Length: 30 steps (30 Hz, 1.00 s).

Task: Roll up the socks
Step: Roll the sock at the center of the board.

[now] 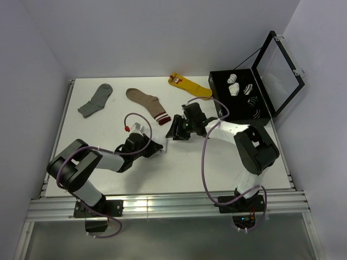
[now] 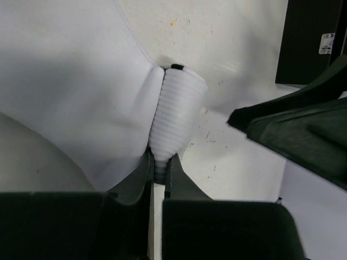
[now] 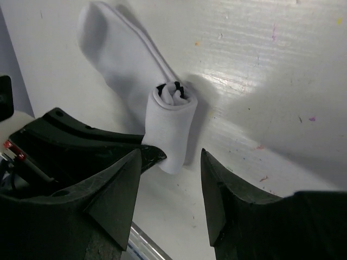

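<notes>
The socks [image 3: 171,122] are white and partly rolled into a short tube, with a dark bit showing at its far end. Their unrolled part [image 3: 111,46] lies flat on the table beyond. In the left wrist view the roll's ribbed cuff [image 2: 176,114] is pinched between the jaws of my left gripper [image 2: 160,165], which is shut on it. My right gripper [image 3: 172,168] stands open just in front of the roll's near end, touching nothing. In the top view the left gripper [image 1: 157,145] and right gripper [image 1: 172,134] meet tip to tip at mid-table.
A grey sock [image 1: 96,100], a brown sock with a striped cuff [image 1: 146,102] and a yellow sock [image 1: 188,85] lie along the back of the table. A black box [image 1: 217,81] holding several rolled socks stands at the back right, lid [image 1: 279,67] up.
</notes>
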{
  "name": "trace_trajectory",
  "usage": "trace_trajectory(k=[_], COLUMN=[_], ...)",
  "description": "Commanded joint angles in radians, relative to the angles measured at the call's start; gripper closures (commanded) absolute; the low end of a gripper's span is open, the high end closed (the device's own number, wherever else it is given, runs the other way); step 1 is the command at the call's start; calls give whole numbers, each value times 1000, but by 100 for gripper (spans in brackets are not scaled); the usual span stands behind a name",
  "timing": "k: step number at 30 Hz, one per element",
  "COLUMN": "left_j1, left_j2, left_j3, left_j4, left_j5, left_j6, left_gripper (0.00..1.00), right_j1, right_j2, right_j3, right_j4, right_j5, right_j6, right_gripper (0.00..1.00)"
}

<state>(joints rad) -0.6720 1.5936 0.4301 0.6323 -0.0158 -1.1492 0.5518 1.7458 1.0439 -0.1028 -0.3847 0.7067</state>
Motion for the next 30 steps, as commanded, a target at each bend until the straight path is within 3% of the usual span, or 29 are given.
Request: trace_trajectory(k=[1, 23, 26, 27, 30], left_j1=[37, 66, 66, 66, 66], left_j2=[49, 127, 131, 128, 82], left_j3=[-14, 62, 55, 53, 67], left_j4=[38, 27, 43, 38, -22], left_j5=[137, 232, 237, 229, 183], left_j6=[-40, -24, -24, -20, 26], left_gripper=[100, 100, 100, 100, 98], right_j1=[2, 3, 3, 3, -1], right_j2=[12, 202, 222, 219, 189], right_j3=[-74, -294, -297, -298, -282], right_j4=[241, 742, 775, 770, 680], right_j5=[-71, -167, -184, -181, -163], right_j6=[77, 361, 378, 378, 332], right_gripper=[45, 46, 63, 79, 100])
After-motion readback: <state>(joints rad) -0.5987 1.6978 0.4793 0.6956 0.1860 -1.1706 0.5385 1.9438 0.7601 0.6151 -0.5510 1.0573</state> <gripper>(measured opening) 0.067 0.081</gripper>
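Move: Just off the right hand, the white sock's rolled cuff lies about 4 cm to its left, 2 cm back and 5 cm lower. The sock's flat part lies some 11 cm left and 2 cm ahead of that hand, the brown sock about 12 cm left and 15 cm ahead, both roughly 6 cm down. From the left hand, which already pinches the roll's near end, the roll's middle is about 2 cm ahead, 1 cm right and level. Dropping some 5 cm and easing about 2.5 cm left and slightly back, the right hand comes down onto the rolled cuff with its fingers half open, rolling its left side up about 20 degrees, then shuts them and pinches the roll beside the left fingertips. The left hand keeps its own pinch throughout, shifting barely 1 cm to the right. ##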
